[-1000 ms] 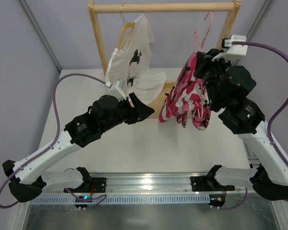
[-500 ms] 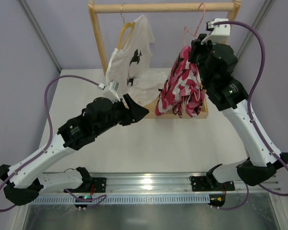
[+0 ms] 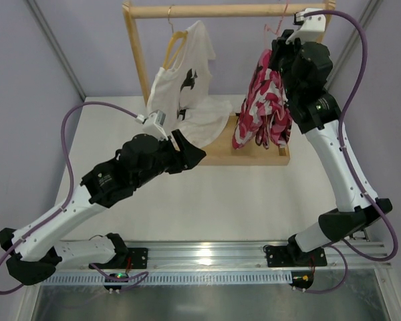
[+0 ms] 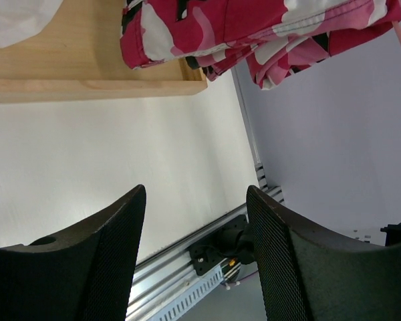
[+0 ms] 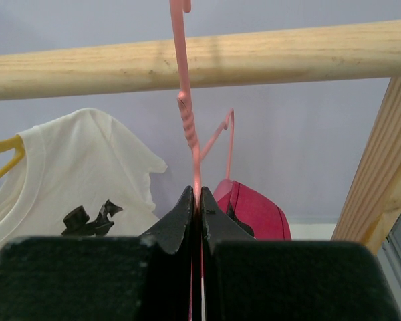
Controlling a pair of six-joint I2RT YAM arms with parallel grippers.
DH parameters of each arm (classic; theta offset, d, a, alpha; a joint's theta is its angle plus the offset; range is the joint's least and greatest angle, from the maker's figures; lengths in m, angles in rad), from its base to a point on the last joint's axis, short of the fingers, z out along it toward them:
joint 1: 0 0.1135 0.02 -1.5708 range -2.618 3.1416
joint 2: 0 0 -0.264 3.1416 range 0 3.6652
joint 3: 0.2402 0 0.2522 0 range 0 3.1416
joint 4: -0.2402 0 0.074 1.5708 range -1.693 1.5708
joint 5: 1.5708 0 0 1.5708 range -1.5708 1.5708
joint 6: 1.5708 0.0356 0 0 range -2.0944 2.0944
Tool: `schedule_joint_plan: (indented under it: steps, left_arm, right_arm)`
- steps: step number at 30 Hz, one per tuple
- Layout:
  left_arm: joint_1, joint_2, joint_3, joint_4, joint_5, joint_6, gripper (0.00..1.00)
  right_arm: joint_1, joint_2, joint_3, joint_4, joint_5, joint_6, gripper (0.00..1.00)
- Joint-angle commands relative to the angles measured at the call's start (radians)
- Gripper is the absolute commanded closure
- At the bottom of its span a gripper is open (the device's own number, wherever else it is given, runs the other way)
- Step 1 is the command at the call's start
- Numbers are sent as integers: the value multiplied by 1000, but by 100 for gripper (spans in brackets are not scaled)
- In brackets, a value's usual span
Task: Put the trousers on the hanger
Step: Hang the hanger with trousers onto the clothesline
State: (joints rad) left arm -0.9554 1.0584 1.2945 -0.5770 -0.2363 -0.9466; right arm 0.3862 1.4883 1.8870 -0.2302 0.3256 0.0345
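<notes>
The pink, white and black camouflage trousers (image 3: 264, 107) hang folded over the thin pink wire hanger (image 3: 275, 27), lifted off the table at the rack's right end. My right gripper (image 5: 198, 194) is shut on the hanger (image 5: 189, 120) just below its twisted neck. Its hook rises in front of the wooden rail (image 5: 301, 57), and the hook's top is cut off by the frame edge. My left gripper (image 3: 194, 155) stands open and empty over the table, left of the hanging cloth. Above its fingers, the left wrist view shows the trousers (image 4: 254, 27).
A white T-shirt with a black print (image 3: 187, 87) hangs on a yellow hanger (image 3: 176, 43) from the rail (image 3: 214, 10) at the left. The rack's wooden base (image 3: 254, 152) lies on the white table, with its right post (image 5: 381, 167) close to my right gripper.
My right arm has moved the hanger with the trousers back, toward the rail. The left arm has barely moved.
</notes>
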Motion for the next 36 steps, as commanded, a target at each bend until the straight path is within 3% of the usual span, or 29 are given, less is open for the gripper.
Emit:
schedule_joint_plan:
  steps: [1,6,13,14,17,20,22,24,25,27,30,31,36]
  left_arm:
    - [-2,12,34,2,-24,28,37]
    - [0,38,38,-4,-38,54,36]
    - [6,81,37,11,-34,74,35]
    - [6,84,37,14,-35,77,34]
    - [7,98,37,17,-34,97,30]
    - [23,110,61,9,-35,123,27]
    - [39,118,83,-4,-32,144,25]
    - [49,127,123,-20,-24,163,16]
    - [55,129,137,-36,-12,176,1]
    - [56,132,176,-63,-12,213,0]
    - [58,103,183,-89,-9,250,0]
    - [58,91,166,-90,-6,258,0]
    - [58,-49,40,-72,28,273,0]
  right_arm:
    - [-27,19,127,190,-52,21,96]
    - [-46,105,178,166,-68,16,96]
    - [-55,57,-1,201,-51,51,96]
    - [-56,49,-17,201,-63,50,92]
    - [-58,-5,-8,111,-74,60,61]
    - [-56,-58,1,-16,-62,91,48]
    - [-56,-117,6,-172,-16,146,31]
    - [-56,-163,-6,-295,-22,224,19]
    - [-58,-189,-41,-414,-36,255,17]
    - [-56,-294,-110,-501,-130,326,1]
    - [-55,-498,-345,-522,-252,410,0]
    - [-56,-560,-471,-479,-378,451,0]
    - [-55,-814,-637,-524,-442,478,0]
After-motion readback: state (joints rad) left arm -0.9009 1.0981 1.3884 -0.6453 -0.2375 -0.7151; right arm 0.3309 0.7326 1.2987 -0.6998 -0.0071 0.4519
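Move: The right hand pinches the pink hanger's neck, with the trousers hanging below. The spot for the hook on the wooden rod lies about 6 cm ahead of this hand, straight in line, some 3 cm up. The white shirt hangs about 19 cm to its left, 5 cm farther out and 15 cm lower; the right post's middle is some 8 cm right, 6 cm ahead, 18 cm below. From the left hand that rod spot is about 28 cm ahead, 19 cm right and 20 cm up. Forward about 5 cm to the rod, then down some 6 cm, the right hand lowers the hanger's hook onto it, opens wide and lets go of the neck. It then pulls back over 25 cm, sinking as its fingers tip down and turn left. The empty left hand dips about 4 cm, rises again and opens fully. ##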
